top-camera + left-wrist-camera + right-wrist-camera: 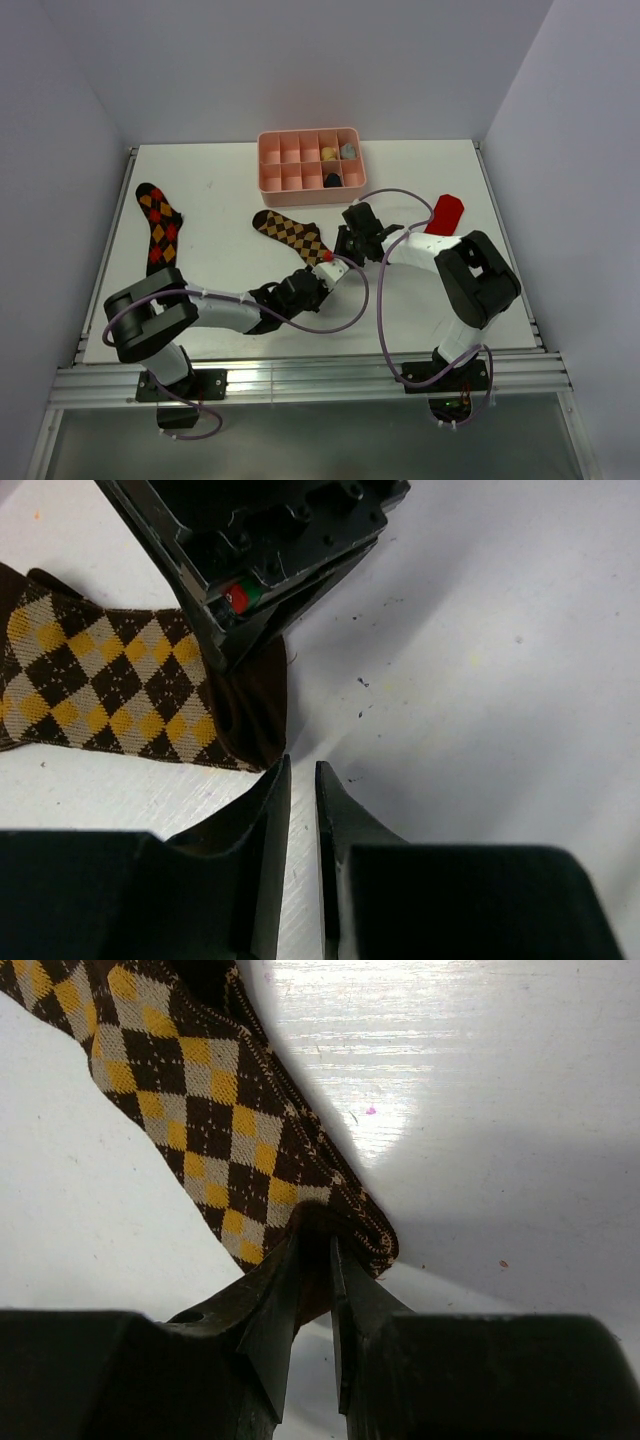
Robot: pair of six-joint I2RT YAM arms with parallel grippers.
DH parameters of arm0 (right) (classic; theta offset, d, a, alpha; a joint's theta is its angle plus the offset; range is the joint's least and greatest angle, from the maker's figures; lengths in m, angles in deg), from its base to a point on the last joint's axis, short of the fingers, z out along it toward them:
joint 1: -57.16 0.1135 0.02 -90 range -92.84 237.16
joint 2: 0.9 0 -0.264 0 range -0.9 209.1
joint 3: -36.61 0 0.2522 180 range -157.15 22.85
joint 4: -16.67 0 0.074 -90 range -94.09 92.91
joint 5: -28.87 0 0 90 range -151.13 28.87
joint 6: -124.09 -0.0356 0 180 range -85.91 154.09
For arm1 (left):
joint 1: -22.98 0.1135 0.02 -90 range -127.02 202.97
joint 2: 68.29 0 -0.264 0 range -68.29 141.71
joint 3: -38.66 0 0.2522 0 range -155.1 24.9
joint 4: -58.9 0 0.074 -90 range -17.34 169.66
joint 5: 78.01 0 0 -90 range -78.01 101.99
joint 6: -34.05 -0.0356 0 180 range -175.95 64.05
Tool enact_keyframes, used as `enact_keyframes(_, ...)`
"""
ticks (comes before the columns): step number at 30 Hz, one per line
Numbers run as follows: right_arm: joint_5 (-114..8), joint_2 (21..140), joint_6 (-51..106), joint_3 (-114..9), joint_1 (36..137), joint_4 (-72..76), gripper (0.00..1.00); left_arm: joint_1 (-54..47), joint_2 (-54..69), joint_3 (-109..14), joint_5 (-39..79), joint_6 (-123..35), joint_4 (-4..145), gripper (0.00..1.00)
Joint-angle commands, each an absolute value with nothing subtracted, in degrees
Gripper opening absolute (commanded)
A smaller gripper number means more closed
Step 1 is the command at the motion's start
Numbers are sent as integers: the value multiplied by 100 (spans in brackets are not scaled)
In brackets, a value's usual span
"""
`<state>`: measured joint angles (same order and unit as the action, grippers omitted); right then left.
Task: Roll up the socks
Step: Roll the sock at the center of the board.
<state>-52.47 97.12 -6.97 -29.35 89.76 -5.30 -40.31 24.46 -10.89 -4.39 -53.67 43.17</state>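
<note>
The tan argyle sock [288, 232] lies mid-table, its cuff end toward the arms. My right gripper [347, 243] [316, 1242] is shut on the dark cuff fold of that sock [200, 1110]. In the left wrist view the right gripper [250, 655] pinches the cuff of the sock [110, 680]. My left gripper [332, 265] [302, 765] sits just in front of that cuff; only a narrow slit separates its jaws, and bare table shows through it. The red-orange argyle sock [158, 225] lies flat at the far left. The red sock [444, 214] rests at the right.
A pink compartment tray [272, 150] with a few small items stands at the back centre. Purple cables loop off both arms over the near half of the white table [220, 180]. Walls close in on the left, right and back.
</note>
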Motion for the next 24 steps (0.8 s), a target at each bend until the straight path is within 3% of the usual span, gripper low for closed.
enact_keyframes(1,-5314,9982,-608,-2856,8976,-957,27,-3987,2532,-1219,-480,-5420,3848,21)
enact_keyframes(24,-5173,9973,-582,-2760,8968,-861,27,-3073,2866,-1290,-76,-4146,3839,18)
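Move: The sock's near end, bunched in the right fingers, lies about 6 cm ahead of the left hand, in line with it sideways, and some 4 cm lower. The sock's free end is about 15 cm ahead of the left hand and 15 cm to its left; the pink tray is some 27 cm ahead and 5 cm left. For the right hand, the near end is right at its fingertips. Forward and a little left, about 5 cm in all, the left hand slides in beside the right fingers towards the sock's near end, then dips some 2 cm to its edge, turning roughly 10 degrees counter-clockwise with its fingers staying nearly shut. The right hand stays put and keeps its pinch on the brown fabric. ##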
